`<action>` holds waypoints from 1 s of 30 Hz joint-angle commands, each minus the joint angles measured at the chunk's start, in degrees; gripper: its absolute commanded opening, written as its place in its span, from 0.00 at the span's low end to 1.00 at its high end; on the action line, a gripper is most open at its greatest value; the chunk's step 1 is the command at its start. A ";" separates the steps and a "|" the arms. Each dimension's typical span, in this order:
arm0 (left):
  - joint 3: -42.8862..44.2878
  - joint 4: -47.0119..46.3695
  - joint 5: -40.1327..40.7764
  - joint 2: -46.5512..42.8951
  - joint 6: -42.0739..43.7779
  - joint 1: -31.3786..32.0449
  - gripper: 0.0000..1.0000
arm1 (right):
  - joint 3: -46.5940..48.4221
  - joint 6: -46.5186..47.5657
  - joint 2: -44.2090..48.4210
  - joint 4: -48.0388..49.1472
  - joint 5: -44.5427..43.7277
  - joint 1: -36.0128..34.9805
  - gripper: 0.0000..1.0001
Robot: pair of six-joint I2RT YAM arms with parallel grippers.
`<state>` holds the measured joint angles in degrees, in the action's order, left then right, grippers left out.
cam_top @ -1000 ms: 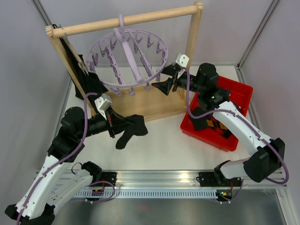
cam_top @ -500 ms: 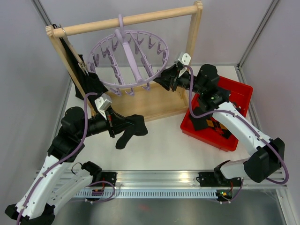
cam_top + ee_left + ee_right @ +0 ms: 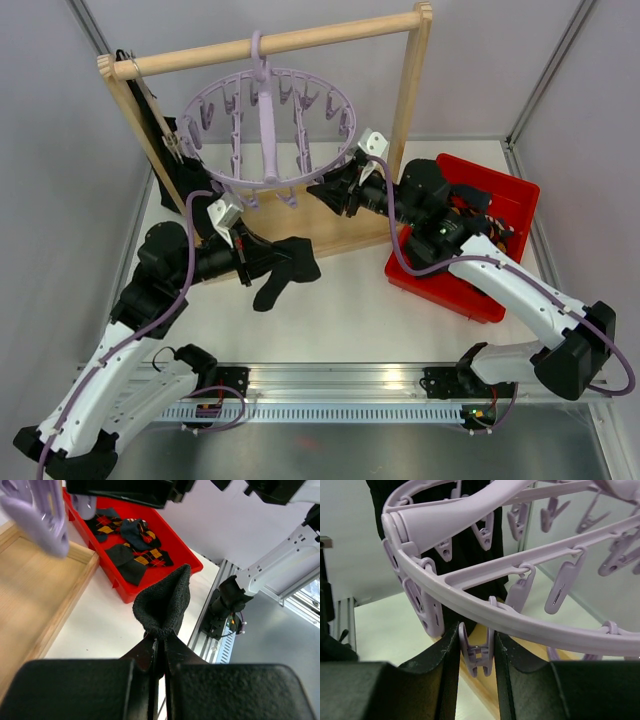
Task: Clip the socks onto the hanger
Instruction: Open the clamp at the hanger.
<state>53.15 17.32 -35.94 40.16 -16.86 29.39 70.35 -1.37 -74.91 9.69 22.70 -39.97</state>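
Observation:
The pale-lilac hanger hangs by its hook from the wooden rail. My right gripper is at its near right rim. In the right wrist view the fingers press on both sides of one dangling clip under the rim, so this gripper is shut on it. My left gripper is shut on a plain black sock, held above the table below the hanger. In the left wrist view the sock's cuff stands up from the closed gripper.
A red bin at the right holds several argyle and black socks. The wooden frame's rail, right post and base board surround the hanger. A black cloth hangs on the frame's left side.
My right gripper has moved left to the hanger's rim and closed on a clip. The hanger has swung a little left. My left gripper with the sock has shifted slightly right.

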 commanded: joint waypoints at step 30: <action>-10.08 -28.31 14.23 8.18 -5.90 2.51 0.02 | 5.59 -10.24 1.88 -8.72 -16.63 -8.46 0.00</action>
<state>42.72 -6.87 -23.00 47.64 -23.29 31.24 73.38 -10.61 -72.71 1.96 7.29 -47.75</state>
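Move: The clamp, already pinched between the right fingertips, is about 12 cm ahead of the left hand with its black sock, 9 cm to its right and 4 cm above. Counted from the left hand, the next clamp along the rim hangs some 11 cm ahead, 2 cm right and 4 cm up; the lower end of the hanger's thick spine is about 14 cm ahead, 1 cm left and 7 cm up. Left hand carries the sock about 7 cm forward, dipping slightly, towards the clamp the right hand keeps pinched. ##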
